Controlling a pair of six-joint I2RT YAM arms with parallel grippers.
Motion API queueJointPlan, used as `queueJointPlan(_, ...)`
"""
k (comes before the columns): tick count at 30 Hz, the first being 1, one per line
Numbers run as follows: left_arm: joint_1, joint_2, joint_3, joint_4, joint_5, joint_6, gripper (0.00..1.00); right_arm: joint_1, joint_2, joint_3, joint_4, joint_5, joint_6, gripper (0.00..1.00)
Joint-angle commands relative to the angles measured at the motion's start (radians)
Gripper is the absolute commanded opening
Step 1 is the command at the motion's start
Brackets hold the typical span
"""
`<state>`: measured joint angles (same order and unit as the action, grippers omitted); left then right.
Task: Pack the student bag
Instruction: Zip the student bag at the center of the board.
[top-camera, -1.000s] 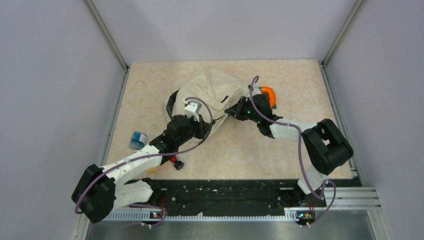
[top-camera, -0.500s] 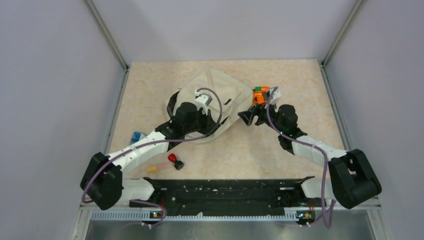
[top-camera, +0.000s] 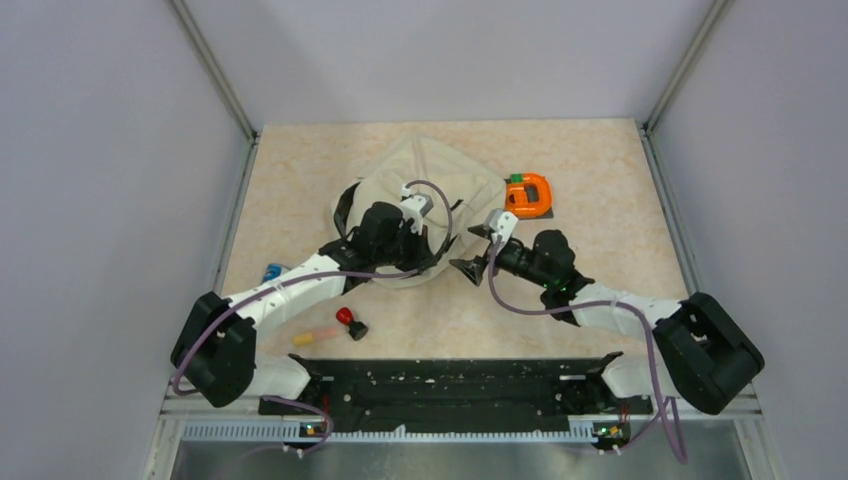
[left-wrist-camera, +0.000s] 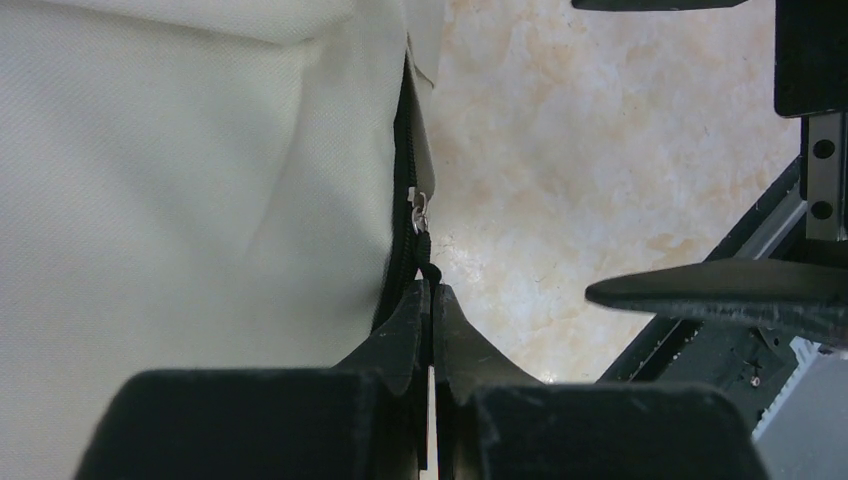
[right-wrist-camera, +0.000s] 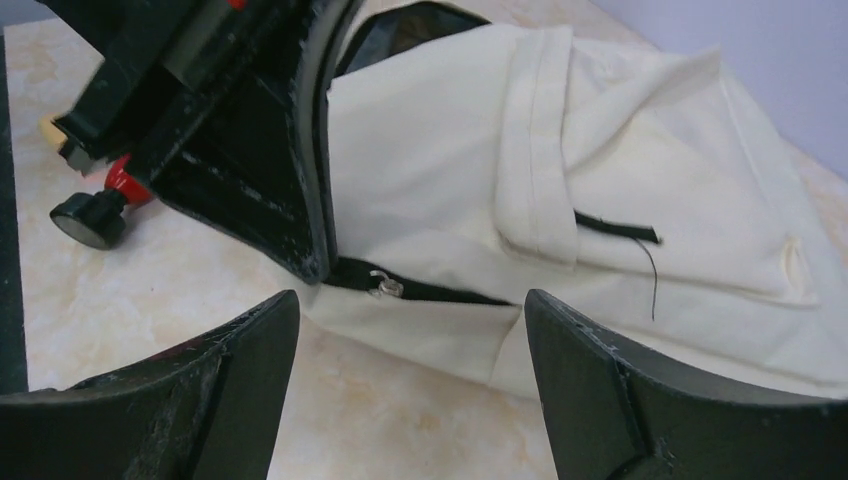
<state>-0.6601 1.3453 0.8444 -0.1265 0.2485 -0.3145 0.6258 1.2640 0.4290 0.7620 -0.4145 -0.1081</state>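
Observation:
The student bag (top-camera: 430, 180) is a cream fabric backpack lying in the middle of the table, also seen in the right wrist view (right-wrist-camera: 620, 190). My left gripper (left-wrist-camera: 431, 288) is shut on the black pull cord of the bag's zipper, just below the metal slider (left-wrist-camera: 420, 212). From above, the left gripper (top-camera: 428, 258) sits at the bag's near edge. My right gripper (top-camera: 468, 270) stands open just to its right, well above the table. Its gap (right-wrist-camera: 410, 325) faces the slider (right-wrist-camera: 385, 287) and the bag's lower hem, with nothing between the fingers.
An orange tape dispenser (top-camera: 527, 194) stands right of the bag. A blue object (top-camera: 272, 271) lies by my left forearm. A red-and-black item (top-camera: 350, 322) and a small yellowish piece (top-camera: 311, 335) lie near the front. A black rail (top-camera: 450, 380) runs along the near edge.
My right gripper has opened and swung from beside the orange dispenser to the bag's near edge. My left gripper, still shut, has shifted right along the bag.

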Motion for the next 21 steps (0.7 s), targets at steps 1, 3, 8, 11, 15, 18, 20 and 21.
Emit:
queueJointPlan(1, 0.006, 0.011, 0.026, 0.047, 0.042, -0.031, 0.00, 0.073, 0.071, 0.096, 0.057, 0.007, -0.160, 0.80)
queueJointPlan(3, 0.006, 0.007, 0.035, 0.034, 0.043, -0.055, 0.00, 0.085, 0.106, 0.096, 0.108, 0.015, -0.165, 0.80)
queueJointPlan(8, 0.007, -0.047, 0.032, 0.006, -0.001, -0.081, 0.00, 0.086, 0.168, 0.125, 0.089, 0.012, -0.222, 0.80)
queueJointPlan(11, 0.009, -0.086, 0.047, -0.013, -0.020, -0.069, 0.00, 0.090, 0.170, 0.111, 0.089, 0.036, -0.256, 0.81)
queueJointPlan(15, 0.010, -0.110, 0.073, -0.009, 0.011, -0.044, 0.00, 0.137, 0.179, 0.081, 0.120, 0.090, -0.318, 0.82)
queueJointPlan(18, 0.009, -0.096, 0.116, -0.061, 0.044, -0.016, 0.00, 0.157, 0.213, 0.098, 0.123, 0.107, -0.351, 0.83)
queueJointPlan(20, 0.009, -0.081, 0.142, -0.100, 0.051, 0.003, 0.00, 0.158, 0.242, 0.126, 0.116, 0.113, -0.374, 0.83)
queueJointPlan(21, 0.009, -0.076, 0.151, -0.116, 0.053, 0.013, 0.00, 0.158, 0.254, 0.139, 0.105, 0.115, -0.390, 0.83)
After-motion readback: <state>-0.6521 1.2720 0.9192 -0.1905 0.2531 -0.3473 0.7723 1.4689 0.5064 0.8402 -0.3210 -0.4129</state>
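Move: The left hand still pinches the zip pull's cord, with the slider about 2 cm ahead, 2 cm to its right and slightly below. From the open right hand that slider lies roughly 6 cm left, 1 cm ahead and 4 cm lower. The zip's far end is some 4 cm ahead and 3 cm left of the right hand, 4 cm down; a small black tab on the bag sits 9 cm ahead, 1 cm left, 5 cm down. The right hand, fingers staying wide open, reaches about 5 cm left towards the zip slider, bobbing up slightly at first and then sinking to end a couple of centimetres lower, its wrist turning some 15 to 20 degrees to bring one finger over the zip just beyond the slider. The left hand keeps its shut grip on the cord, holding nearly still at first and then lifting almost straight up by about 5 cm, away from the table. ##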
